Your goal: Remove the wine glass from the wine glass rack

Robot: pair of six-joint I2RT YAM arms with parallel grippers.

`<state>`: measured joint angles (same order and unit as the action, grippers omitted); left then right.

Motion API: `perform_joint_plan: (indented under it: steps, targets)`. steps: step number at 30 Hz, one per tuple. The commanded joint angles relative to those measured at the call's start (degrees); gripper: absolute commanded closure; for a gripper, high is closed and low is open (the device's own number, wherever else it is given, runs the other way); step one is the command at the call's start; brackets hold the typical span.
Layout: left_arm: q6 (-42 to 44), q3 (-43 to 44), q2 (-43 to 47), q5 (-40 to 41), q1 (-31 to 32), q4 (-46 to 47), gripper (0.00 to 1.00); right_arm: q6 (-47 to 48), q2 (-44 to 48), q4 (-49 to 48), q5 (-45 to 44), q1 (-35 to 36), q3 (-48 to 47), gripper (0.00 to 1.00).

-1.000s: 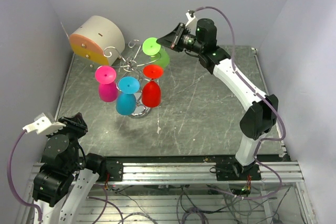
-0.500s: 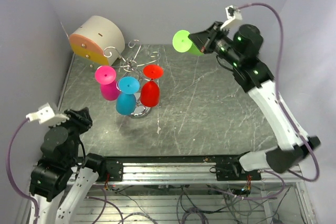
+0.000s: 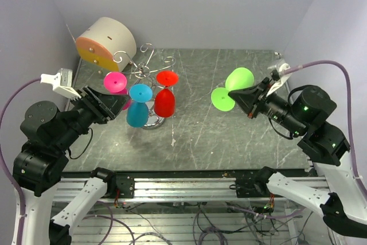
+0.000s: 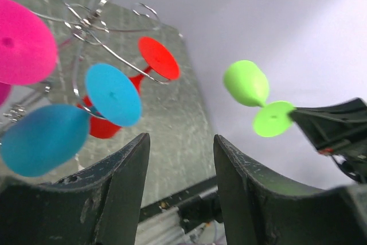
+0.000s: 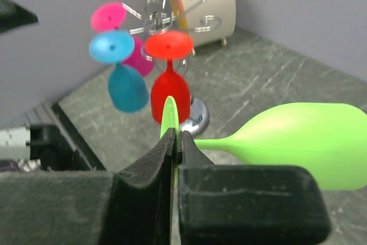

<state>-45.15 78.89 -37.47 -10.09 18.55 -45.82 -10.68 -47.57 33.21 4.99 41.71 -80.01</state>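
Note:
The green wine glass (image 3: 238, 78) hangs in the air over the right half of the table, well clear of the wine glass rack (image 3: 144, 63). My right gripper (image 3: 236, 97) is shut on the edge of its round foot (image 5: 170, 112), and the bowl (image 5: 304, 136) points off to the side. The rack's silver wire arms (image 5: 157, 20) still carry a pink glass (image 3: 115, 82), a blue glass (image 3: 139, 93) and a red glass (image 3: 165, 99). My left gripper (image 3: 108, 105) stands open and empty just left of the pink and blue glasses; in its own view (image 4: 180, 142) the blue glass (image 4: 43, 139) looms close.
A beige cylinder with an orange face (image 3: 106, 40) sits at the back left, right behind the rack. Purple walls close in on the left, back and right. The rack's shiny round base (image 5: 198, 117) rests on the grey tabletop (image 3: 229, 136).
My right arm drew the green glass off the rack and swung it right and toward the near side. My left arm rose toward the rack while its jaws opened wider.

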Motion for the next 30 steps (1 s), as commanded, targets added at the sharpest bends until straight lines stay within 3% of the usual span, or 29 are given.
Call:
perform_joint_plan:
  steps: [1,11,23,30]
  targets:
    - [-4.0,1.8,0.3,-11.5,0.4,0.5,0.41,3.6,1.9,4.1,4.3,0.2,4.1,1.00]
    - [-7.1,-2.0,0.0,-16.2,0.4,-1.5,0.40,13.0,-5.9,-1.2,-2.1,0.2,-1.3,1.00]
    - [-6.0,-3.2,0.5,-12.8,0.4,-4.1,0.41,24.4,-24.9,-8.3,-11.9,6.9,-18.9,1.00]
    - [-7.4,-3.7,1.8,-12.1,0.4,-4.4,0.41,45.4,-19.3,-29.6,-20.7,20.4,-4.6,1.00]
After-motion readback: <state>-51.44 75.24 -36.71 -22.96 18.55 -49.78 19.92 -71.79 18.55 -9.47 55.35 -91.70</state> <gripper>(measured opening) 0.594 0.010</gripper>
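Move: My right hand still pinches the green wine glass by its foot; the rack I carry it towards stands about 17 cm ahead and 26 cm to the left, its middle some 18 cm lower. Nearest hangs the red glass, 15 cm ahead, 19 cm left; the blue one is 10 cm ahead, 26 cm left, both about 15 cm lower. From my empty left hand the green glass is roughly 10 cm ahead, 28 cm right, slightly higher. With my right hand I dip about 5 cm, then sweep the green glass forward, left and back up towards the rack, ending 10 cm farther left and rolling the wrist some 30 degrees so the bowl swings up, the foot kept pinched. My left hand, fingers staying part open, eases back, right and down about 3 cm each, turning slightly clockwise and tipping down. ##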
